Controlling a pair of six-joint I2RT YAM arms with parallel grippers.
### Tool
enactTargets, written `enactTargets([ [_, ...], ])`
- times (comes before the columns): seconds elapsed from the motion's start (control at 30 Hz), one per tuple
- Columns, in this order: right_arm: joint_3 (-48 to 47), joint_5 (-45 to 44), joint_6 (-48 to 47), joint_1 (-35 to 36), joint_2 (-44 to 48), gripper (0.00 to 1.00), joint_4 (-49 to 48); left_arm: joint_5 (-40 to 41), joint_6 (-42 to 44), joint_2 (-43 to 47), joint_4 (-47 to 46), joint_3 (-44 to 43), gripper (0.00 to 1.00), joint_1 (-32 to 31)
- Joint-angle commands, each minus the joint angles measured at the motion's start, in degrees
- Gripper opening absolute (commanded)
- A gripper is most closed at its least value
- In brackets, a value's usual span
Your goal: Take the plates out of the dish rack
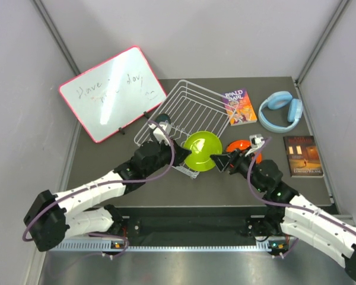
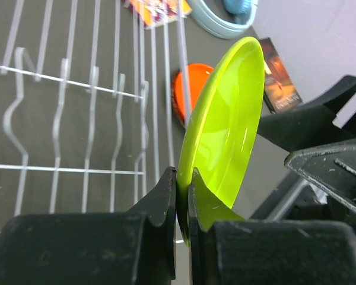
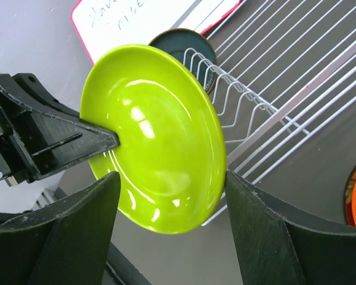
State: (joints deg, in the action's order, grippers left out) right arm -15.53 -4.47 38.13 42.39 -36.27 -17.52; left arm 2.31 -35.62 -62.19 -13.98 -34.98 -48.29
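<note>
My left gripper (image 1: 179,148) is shut on the rim of the lime green plate (image 1: 202,151), held on edge over the near right corner of the white wire dish rack (image 1: 190,107). The left wrist view shows its jaws (image 2: 183,178) pinching the green rim (image 2: 225,130). My right gripper (image 3: 172,175) is open, one finger on each side of that plate (image 3: 160,142), the right fingertip at its rim. A dark teal plate (image 3: 178,37) stands in the rack (image 3: 267,107) behind. The orange plate (image 1: 240,146) lies on the table to the rack's right.
A pink-framed whiteboard (image 1: 113,92) leans at the back left. A colourful book (image 1: 238,107) and blue headphones (image 1: 280,110) lie behind the right arm. A dark book (image 1: 302,155) lies at the right edge. Grey walls enclose the table.
</note>
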Motion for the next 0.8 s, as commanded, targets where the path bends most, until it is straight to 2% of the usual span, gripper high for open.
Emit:
enactTargets([
  [0.0,-1.3,0.0,-1.5,0.9,0.7,0.71,-0.6,-7.9,-2.5,-2.0,-10.4,-0.5,0.00,-0.7],
  [0.13,-2.3,1.3,-1.5,0.9,-1.9,0.70,-0.8,-9.8,-3.3,-3.5,-12.9,-0.6,0.00,-1.2],
  [0.2,-2.6,1.5,-1.6,0.9,-3.1,0.48,-1.1,-10.2,-3.2,-3.6,-13.0,-0.8,0.00,-1.3],
  [0.23,-2.4,1.7,-1.6,0.9,-3.1,0.31,-1.7,-10.0,-3.3,-3.5,-12.7,-0.7,0.00,-1.3],
  [0.33,-2.1,1.0,-2.0,0.9,-1.1,0.00,-1.3,-8.7,-2.8,-2.6,-12.4,-0.1,0.00,-1.4],
  [0.43,-1.7,-2.6,-2.1,0.9,4.2,0.00,2.5,-6.0,-0.6,-1.6,-10.5,-0.3,0.00,-1.3],
  [0.47,-1.6,-4.2,-1.8,0.9,5.9,0.00,6.6,-5.0,0.1,-1.4,-7.8,-0.6,0.09,-1.3],
  [0.5,-1.6,-8.5,-1.6,0.9,8.0,0.00,8.8,-4.1,0.9,-0.9,-6.7,-1.1,0.26,-1.4],
  [0.53,-1.8,-10.9,-1.2,0.8,12.4,0.00,11.3,-2.8,2.6,-0.5,-5.6,-1.5,0.54,-1.3],
  [0.6,-2.2,-19.4,0.0,0.8,16.7,0.00,21.2,1.2,4.8,0.9,-1.5,-2.7,0.69,-1.4],
  [0.63,-3.0,-22.2,0.9,0.8,21.1,0.00,25.0,2.8,6.8,1.5,0.2,-3.2,0.80,-1.3],
  [0.7,-3.8,-30.3,3.2,0.8,25.1,0.00,34.3,8.7,9.1,3.1,3.7,-4.1,0.85,-1.3],
  [0.77,-5.2,-34.0,4.4,0.8,29.2,0.00,38.3,15.7,12.5,4.4,4.2,-4.2,0.94,-1.3],
])
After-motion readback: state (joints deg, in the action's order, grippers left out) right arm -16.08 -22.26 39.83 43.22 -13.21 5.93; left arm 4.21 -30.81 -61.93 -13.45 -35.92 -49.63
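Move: The green plate is in the left hand's closed fingers, its middle about 3 cm ahead and 5 cm to the right. The right hand's open fingers straddle the opposite rim, with that middle some 3 cm ahead and 5 cm left, just below hand level. From the right hand, the orange plate on its stack is roughly 12 cm right, 5 cm ahead and 14 cm down; the dish rack's middle lies about 9 cm left, 14 cm ahead and 10 cm lower. Pinching the green plate's near-right rim, the right fingers shut with a 2 cm dip and lift; then the left fingers open wide and let go of its left rim. Only then does the right hand draw the plate about 7 cm to the right, towards the orange plate, turning some 15 degrees clockwise. The left hand drifts back-right by 2–3 cm and returns. ##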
